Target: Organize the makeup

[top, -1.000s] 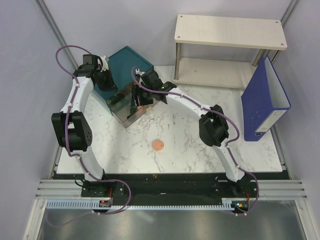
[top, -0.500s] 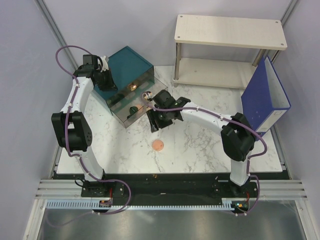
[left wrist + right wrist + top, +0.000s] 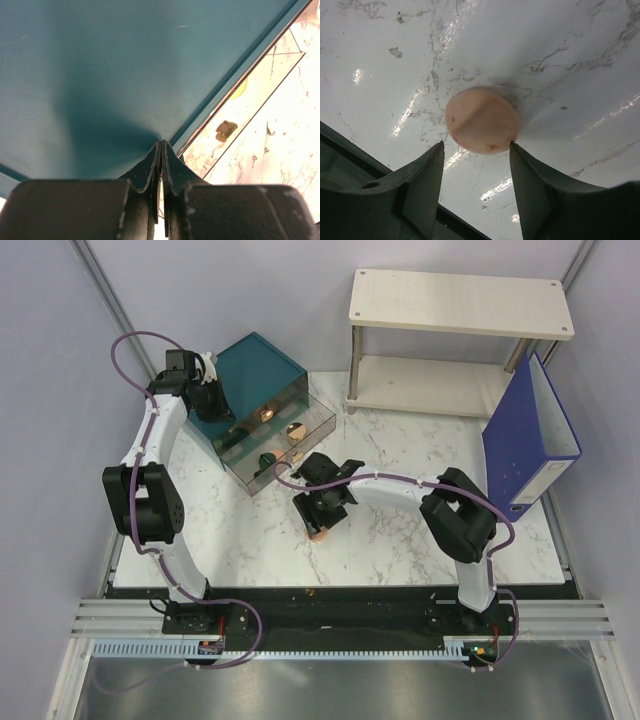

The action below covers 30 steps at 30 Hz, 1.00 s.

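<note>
A peach-pink disc lies flat on the marble table. In the top view the disc shows just below my right gripper. My right gripper is open, its fingertips either side of the disc's near edge, holding nothing. My left gripper is shut and empty, resting on the lid of the teal drawer box. In the top view the left gripper is at that box's left side. The clear drawers hold a gold-lidded jar, another gold round item and a dark green compact.
The teal drawer box stands at the back left with its clear drawers pulled out toward the table's middle. A two-level wooden shelf stands at the back right. A big blue binder stands at the right edge.
My right arm has pulled back from the drawer box and come down toward the near side, over the peach disc. The left arm has not moved.
</note>
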### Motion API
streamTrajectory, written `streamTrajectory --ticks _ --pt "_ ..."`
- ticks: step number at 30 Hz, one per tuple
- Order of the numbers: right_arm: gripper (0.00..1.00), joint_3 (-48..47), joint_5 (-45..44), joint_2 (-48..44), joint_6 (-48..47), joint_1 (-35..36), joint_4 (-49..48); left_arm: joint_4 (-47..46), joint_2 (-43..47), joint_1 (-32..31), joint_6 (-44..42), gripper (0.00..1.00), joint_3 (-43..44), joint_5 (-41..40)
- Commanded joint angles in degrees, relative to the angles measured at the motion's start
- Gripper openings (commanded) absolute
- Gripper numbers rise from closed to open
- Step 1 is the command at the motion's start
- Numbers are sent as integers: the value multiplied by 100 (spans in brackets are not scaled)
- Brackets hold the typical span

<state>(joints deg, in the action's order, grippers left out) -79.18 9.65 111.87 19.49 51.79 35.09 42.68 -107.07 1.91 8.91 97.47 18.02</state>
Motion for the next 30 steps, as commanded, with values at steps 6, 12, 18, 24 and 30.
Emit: streamTrajectory --ticks 6,12,18,24,30 --pt "59 -309 -130 431 3 -2 -248 1832 -411 -77 -240 10 -563 -317" --pt "18 -353 -148 441 -15 -2 -205 1832 -411 -77 -240 10 -571 -334" --pt "0 -528 -201 265 -129 6 -64 1823 -420 -68 -223 10 -580 -343" --pt "0 -1301 -148 36 -252 -2 -46 1823 -394 -68 -214 10 -571 -387" --pt "0 -2557 -253 361 -252 -64 -116 1823 -376 -68 -214 10 -580 -387"
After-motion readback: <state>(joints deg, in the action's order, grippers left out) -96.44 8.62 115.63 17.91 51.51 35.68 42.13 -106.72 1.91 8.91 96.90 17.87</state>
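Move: The pink puff lies on the table almost under the right hand's open fingers, about 1 cm ahead, 1 cm left and some 2 cm below. The open clear drawer has its middle roughly 20 cm ahead and 8 cm left, at about hand height; the green compact inside it is about 17 cm ahead and 12 cm left. From the left hand the puff is some 24 cm back, 20 cm right and 15 cm below. The pink puff is pinched as the right hand sinks the last 1–2 cm over it and its fingers close fully. The hand then lifts it some 8 cm off the table while swinging it about 5 cm forward and 5 cm left towards the open drawer, gathering speed, its fingertips tilting slightly forward and left. ##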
